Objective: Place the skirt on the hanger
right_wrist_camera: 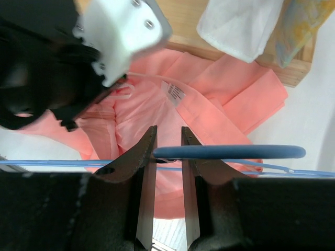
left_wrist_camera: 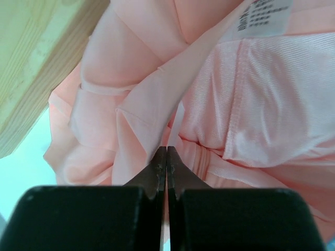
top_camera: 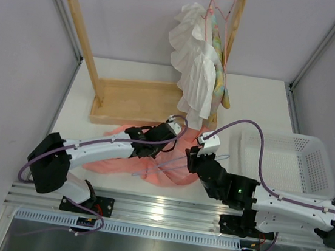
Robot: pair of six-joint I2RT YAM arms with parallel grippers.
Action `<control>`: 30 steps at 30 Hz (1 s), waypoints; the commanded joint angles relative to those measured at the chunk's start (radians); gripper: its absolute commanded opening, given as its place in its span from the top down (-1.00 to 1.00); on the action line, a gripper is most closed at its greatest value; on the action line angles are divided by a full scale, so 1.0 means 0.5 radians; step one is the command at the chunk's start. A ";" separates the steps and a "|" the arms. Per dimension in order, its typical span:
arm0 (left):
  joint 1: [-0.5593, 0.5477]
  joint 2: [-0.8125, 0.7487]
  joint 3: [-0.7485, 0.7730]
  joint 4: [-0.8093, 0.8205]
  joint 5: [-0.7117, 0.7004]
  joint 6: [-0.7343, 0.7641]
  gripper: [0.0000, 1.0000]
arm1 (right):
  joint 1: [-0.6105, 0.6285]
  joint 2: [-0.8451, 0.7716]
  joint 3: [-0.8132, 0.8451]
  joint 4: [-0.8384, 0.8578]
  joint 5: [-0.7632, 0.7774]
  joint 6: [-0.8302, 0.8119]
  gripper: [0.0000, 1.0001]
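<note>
The salmon-pink skirt [top_camera: 117, 163] lies crumpled on the table in front of the wooden rack. Its white label [left_wrist_camera: 264, 13] shows inside the waistband. My left gripper [left_wrist_camera: 166, 150] is shut, its tips over a fold of the skirt [left_wrist_camera: 141, 112] near the waistband; from above it [top_camera: 159, 154] sits over the skirt's middle. My right gripper [right_wrist_camera: 168, 132] is shut on the neck of the light-blue hanger [right_wrist_camera: 230, 152], held well above the skirt [right_wrist_camera: 209, 110], with the thin wire arms running off to both sides. In the top view this gripper [top_camera: 190, 162] is at the skirt's right edge.
A wooden clothes rack [top_camera: 133, 106] stands behind the skirt. A white ruffled garment [top_camera: 193, 61] and a pastel garment [top_camera: 221, 77] hang from it on pink wire hangers [top_camera: 220, 16]. A white perforated basket [top_camera: 292, 159] sits at the right.
</note>
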 commanded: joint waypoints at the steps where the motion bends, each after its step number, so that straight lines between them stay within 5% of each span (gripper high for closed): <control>1: -0.007 -0.174 -0.019 0.082 0.103 -0.092 1.00 | 0.011 0.020 0.051 -0.062 0.177 0.091 1.00; 5: -0.010 -0.193 -0.050 0.118 0.143 -0.104 0.99 | 0.011 0.042 0.088 -0.103 0.251 0.152 1.00; 12: -0.010 -0.076 -0.038 0.229 0.211 -0.098 0.60 | 0.011 0.060 0.091 -0.078 0.226 0.140 1.00; 23: -0.069 0.074 0.048 0.235 -0.203 -0.150 0.32 | 0.014 0.070 0.088 -0.069 0.196 0.140 1.00; 30: -0.109 -0.042 -0.016 0.373 -0.213 -0.055 0.24 | 0.014 0.097 0.091 -0.051 0.177 0.140 1.00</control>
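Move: The skirt's white ribbon loop at the waistband lies just below the left fingertips, about 1 cm ahead, 2 cm right and 2 cm down. From this hand, the care label is roughly 9 cm right and 3 ahead, and the rack base's front edge is straight ahead some 9 cm. For the right hand, which holds the blue hanger, the loop is about 14 cm left, 3 ahead and 13 below. Up about 2 cm and to the right, then back down some 3 cm towards the ribbon loop, the left hand makes a small hop, ending with a slight rise and about 2.5 cm right of its start. Shut at first, its fingers open on the way down to just over a third, one either side of the ribbon. The right hand keeps its pinch on the hanger while easing slightly down and right. ##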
